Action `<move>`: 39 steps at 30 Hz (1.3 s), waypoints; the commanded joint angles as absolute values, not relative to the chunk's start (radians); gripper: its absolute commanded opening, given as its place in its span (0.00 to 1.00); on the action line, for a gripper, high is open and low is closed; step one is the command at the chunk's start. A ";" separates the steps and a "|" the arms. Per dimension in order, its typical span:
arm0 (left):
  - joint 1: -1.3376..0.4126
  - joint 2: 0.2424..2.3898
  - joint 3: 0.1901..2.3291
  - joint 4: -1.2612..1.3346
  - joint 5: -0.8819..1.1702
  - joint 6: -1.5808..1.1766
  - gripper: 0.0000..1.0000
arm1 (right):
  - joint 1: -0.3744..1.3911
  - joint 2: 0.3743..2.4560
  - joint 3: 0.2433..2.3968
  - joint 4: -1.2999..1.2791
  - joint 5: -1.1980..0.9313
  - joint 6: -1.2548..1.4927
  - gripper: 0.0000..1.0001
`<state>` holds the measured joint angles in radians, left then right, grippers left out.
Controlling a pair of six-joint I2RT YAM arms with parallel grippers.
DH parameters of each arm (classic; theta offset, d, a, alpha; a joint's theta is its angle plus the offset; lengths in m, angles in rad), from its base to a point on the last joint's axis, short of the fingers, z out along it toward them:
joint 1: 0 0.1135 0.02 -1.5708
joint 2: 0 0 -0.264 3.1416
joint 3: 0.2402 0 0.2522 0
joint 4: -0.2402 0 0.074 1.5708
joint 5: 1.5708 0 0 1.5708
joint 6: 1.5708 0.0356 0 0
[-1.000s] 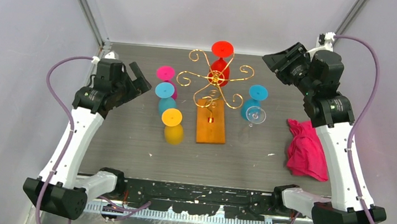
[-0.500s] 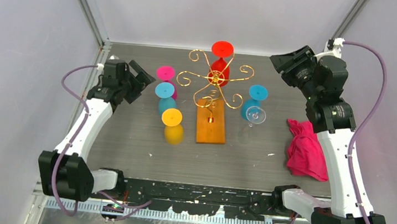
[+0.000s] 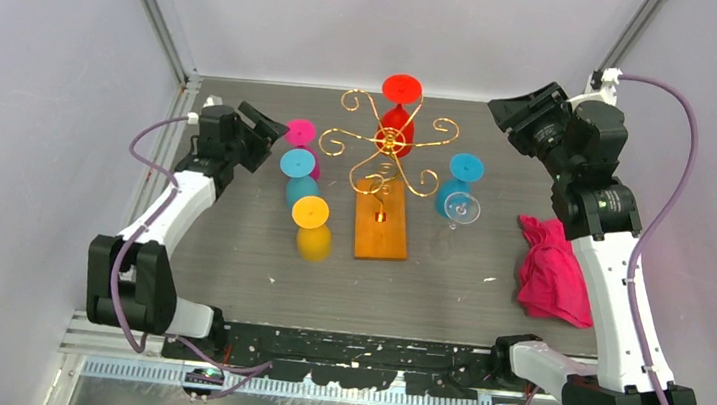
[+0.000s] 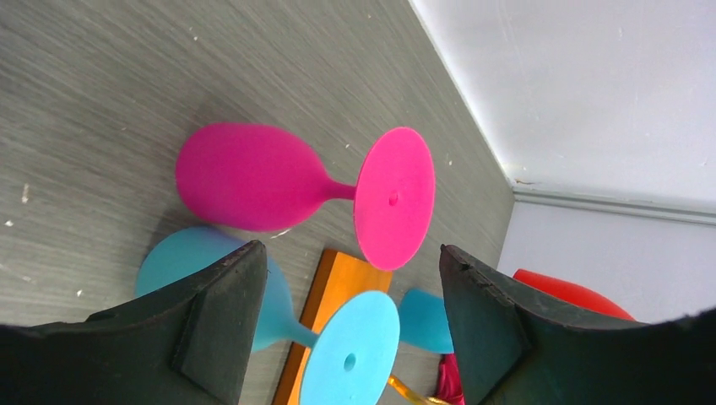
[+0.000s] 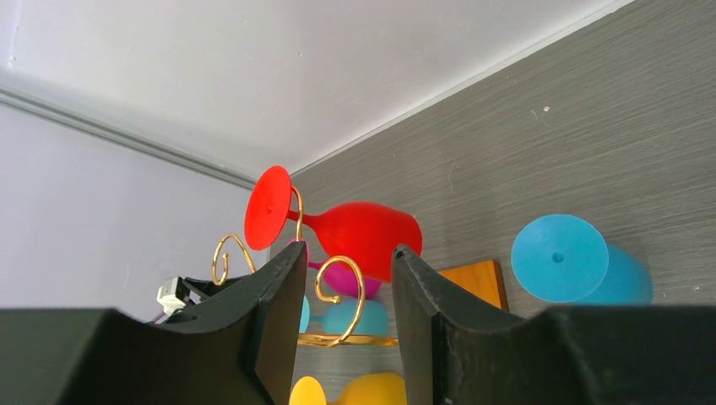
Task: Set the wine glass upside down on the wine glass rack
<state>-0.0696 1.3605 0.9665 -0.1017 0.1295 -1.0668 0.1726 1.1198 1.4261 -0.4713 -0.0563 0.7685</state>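
The gold wire rack (image 3: 387, 150) stands mid-table on its orange-brown base (image 3: 381, 227). A red wine glass (image 3: 398, 116) hangs foot-up on its far arm. Left of the rack stand a pink glass (image 3: 299, 136), a light-blue glass (image 3: 299, 171) and a yellow glass (image 3: 310, 223), all foot-up. My left gripper (image 3: 263, 132) is open and empty, just left of the pink glass (image 4: 253, 177), apart from it. My right gripper (image 3: 510, 108) is open and empty, raised at the far right. In its wrist view a scroll arm (image 5: 342, 287) and the red glass (image 5: 363, 228) show beyond the fingers.
A blue glass (image 3: 460, 178) and a clear glass (image 3: 461, 209) stand right of the rack. A pink cloth (image 3: 554, 268) lies at the right edge. Walls close the table at the back and both sides.
My left arm has reached forward and right, bringing its open gripper close to the pink glass. My right arm shifted slightly right a second ago, then stayed still.
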 commanded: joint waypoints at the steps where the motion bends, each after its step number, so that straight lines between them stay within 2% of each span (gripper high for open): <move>1: -0.065 1.384 0.967 0.050 0.148 -1.087 0.74 | 0.169 1.123 1.430 -0.415 -0.035 0.754 0.47; 21: -0.064 1.534 1.005 0.209 0.171 -1.111 0.62 | 0.168 1.161 1.420 -0.379 -0.026 0.746 0.45; 32: -0.064 1.557 0.976 0.324 0.175 -1.154 0.46 | 0.167 1.174 1.408 -0.365 -0.018 0.744 0.43; 39: -0.065 1.567 0.965 0.334 0.191 -1.156 0.42 | 0.166 1.178 1.411 -0.364 -0.017 0.740 0.42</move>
<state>-0.0696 1.5593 0.9657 0.2653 0.1658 -1.1492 0.1719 1.1790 1.4105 -0.4152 -0.0341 0.7605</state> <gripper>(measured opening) 0.430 0.426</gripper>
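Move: The pink glass stands upside down about 7 cm ahead of my left hand and some 4 cm to its right, its middle roughly 8 cm lower but its foot near hand height. A light blue glass stands about 7 cm back of the pink one and 2 cm farther right; the gold rack is around 24 cm to my left hand's right, about level with it. From my right hand the pink glass is some 16 cm ahead, 33 cm left and 29 cm below. I reach my left hand about 6 cm forward to the pink glass's foot, drifting a little right and dipping some 2 cm midway before coming back up to height. The fingertips tilt up roughly 10 degrees and my jaws close from wide to under half open, straddling the near edge of the foot without pinching it. My empty right hand eases 2 to 3 cm forward and down beside the rack. ##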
